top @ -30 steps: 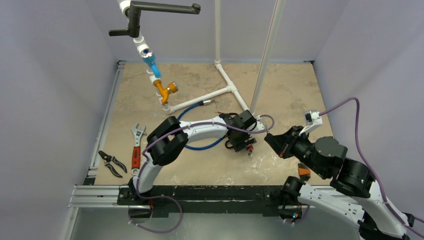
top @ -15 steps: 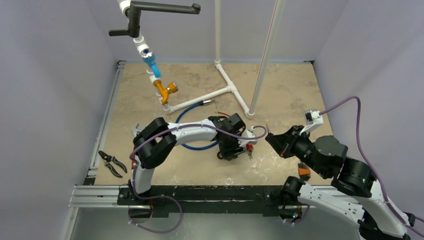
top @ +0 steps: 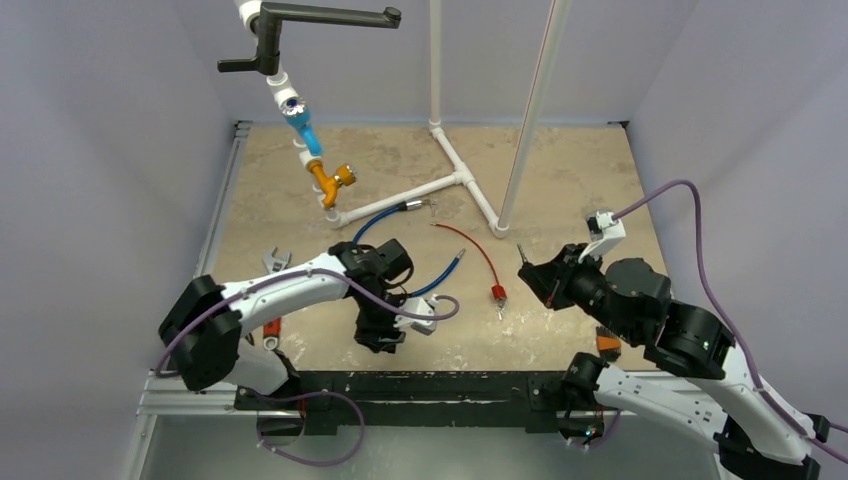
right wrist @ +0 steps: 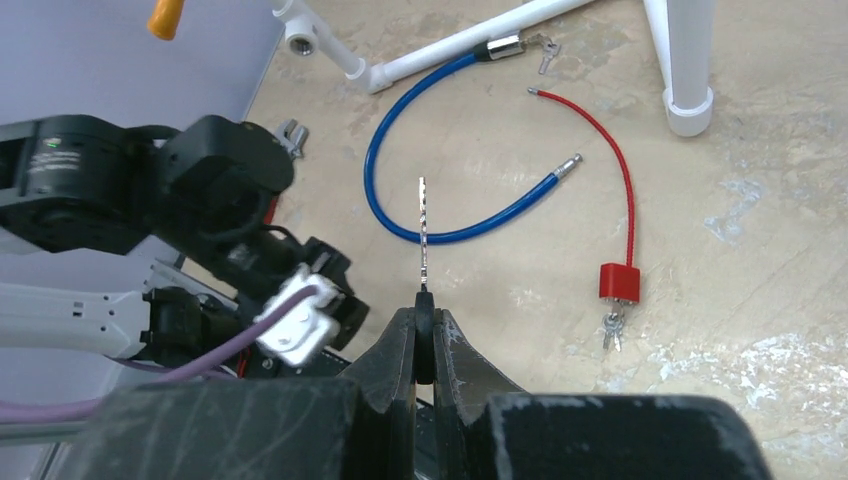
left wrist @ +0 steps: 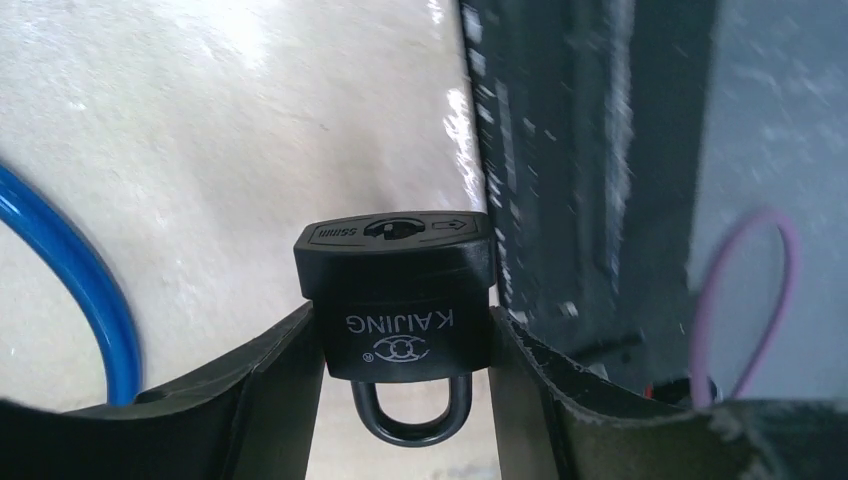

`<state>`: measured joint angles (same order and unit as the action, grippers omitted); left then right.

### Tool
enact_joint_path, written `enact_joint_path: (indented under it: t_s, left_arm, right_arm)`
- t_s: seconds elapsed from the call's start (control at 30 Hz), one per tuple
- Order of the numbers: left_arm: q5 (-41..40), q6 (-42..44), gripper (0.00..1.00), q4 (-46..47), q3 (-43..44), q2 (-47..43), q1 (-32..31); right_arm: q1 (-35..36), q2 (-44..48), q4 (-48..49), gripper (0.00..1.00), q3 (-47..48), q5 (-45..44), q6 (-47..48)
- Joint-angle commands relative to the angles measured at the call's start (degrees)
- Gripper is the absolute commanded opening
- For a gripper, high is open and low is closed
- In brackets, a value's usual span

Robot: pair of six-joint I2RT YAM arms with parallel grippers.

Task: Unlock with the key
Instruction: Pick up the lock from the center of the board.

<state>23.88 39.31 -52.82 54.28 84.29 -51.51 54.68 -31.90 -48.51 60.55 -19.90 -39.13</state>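
Note:
A black padlock (left wrist: 395,300) marked KAIJING is clamped by its body between my left gripper's (left wrist: 403,345) two fingers. Its shackle points back toward the wrist and its keyhole face (left wrist: 392,229) points away, over the table's near edge. In the top view this gripper (top: 383,327) hangs near the front rail and hides the lock. My right gripper (right wrist: 425,318) is shut on the black head of a key (right wrist: 423,228). The thin blade sticks out at an angle to the fingers, toward the back. Seen from above, the key (top: 522,252) is well to the right of the padlock.
A red cable lock (top: 497,292) with small keys lies between the arms, its red cable (top: 470,243) curving back. A blue cable (top: 440,276) loops beside the left arm. A white pipe frame (top: 400,197) stands at the back; a wrench (top: 272,262) and pliers (top: 224,326) sit farther left.
The left arm swung left and toward the table's near edge, away from the red cable lock, with its jaws narrowed onto the black padlock. The right gripper shifted slightly left, key still held.

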Motion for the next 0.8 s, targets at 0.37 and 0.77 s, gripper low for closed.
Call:
enact_joint_path:
  t_s: [0.37,0.77]
  left_arm:
    - [34.6,52.7,0.01,-49.8,21.5,-13.8,3.8]
    - [34.8,43.3,0.0,-49.9,21.3,-11.1,-4.2]
  right_arm:
    - [-0.1,-4.0,16.2,0.0,-7.3,16.0,7.9]
    - [-0.1,-5.2,20.9,0.0,-9.3,28.5,12.6]
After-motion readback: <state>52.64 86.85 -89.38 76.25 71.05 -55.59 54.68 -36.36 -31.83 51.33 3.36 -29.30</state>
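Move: The black padlock, already clamped in the left fingers, lies about 23 cm left of the right hand, 5 cm back and 27 cm below. The key in the right fingers is some 22 cm to the right of the left hand, 7 cm ahead and 24 cm above. Down on the board, from the right hand, the red lock sits about 8 cm ahead and 1 cm left, and the blue cable's end 15 cm ahead and 8 cm left, both roughly 30 cm below. The left hand keeps its grip on the padlock and carries it up some 17 cm and back nearly 10 cm, with a short swing to its left and back again, while the wrist turns clockwise and tilts so the downward fingers swing out to the right and back. Meanwhile the right hand, still pinching the key, brings it left about 8 cm towards the padlock, easing slightly back and down and turning counter-clockwise some 25 degrees, above the board with its loose cables. ##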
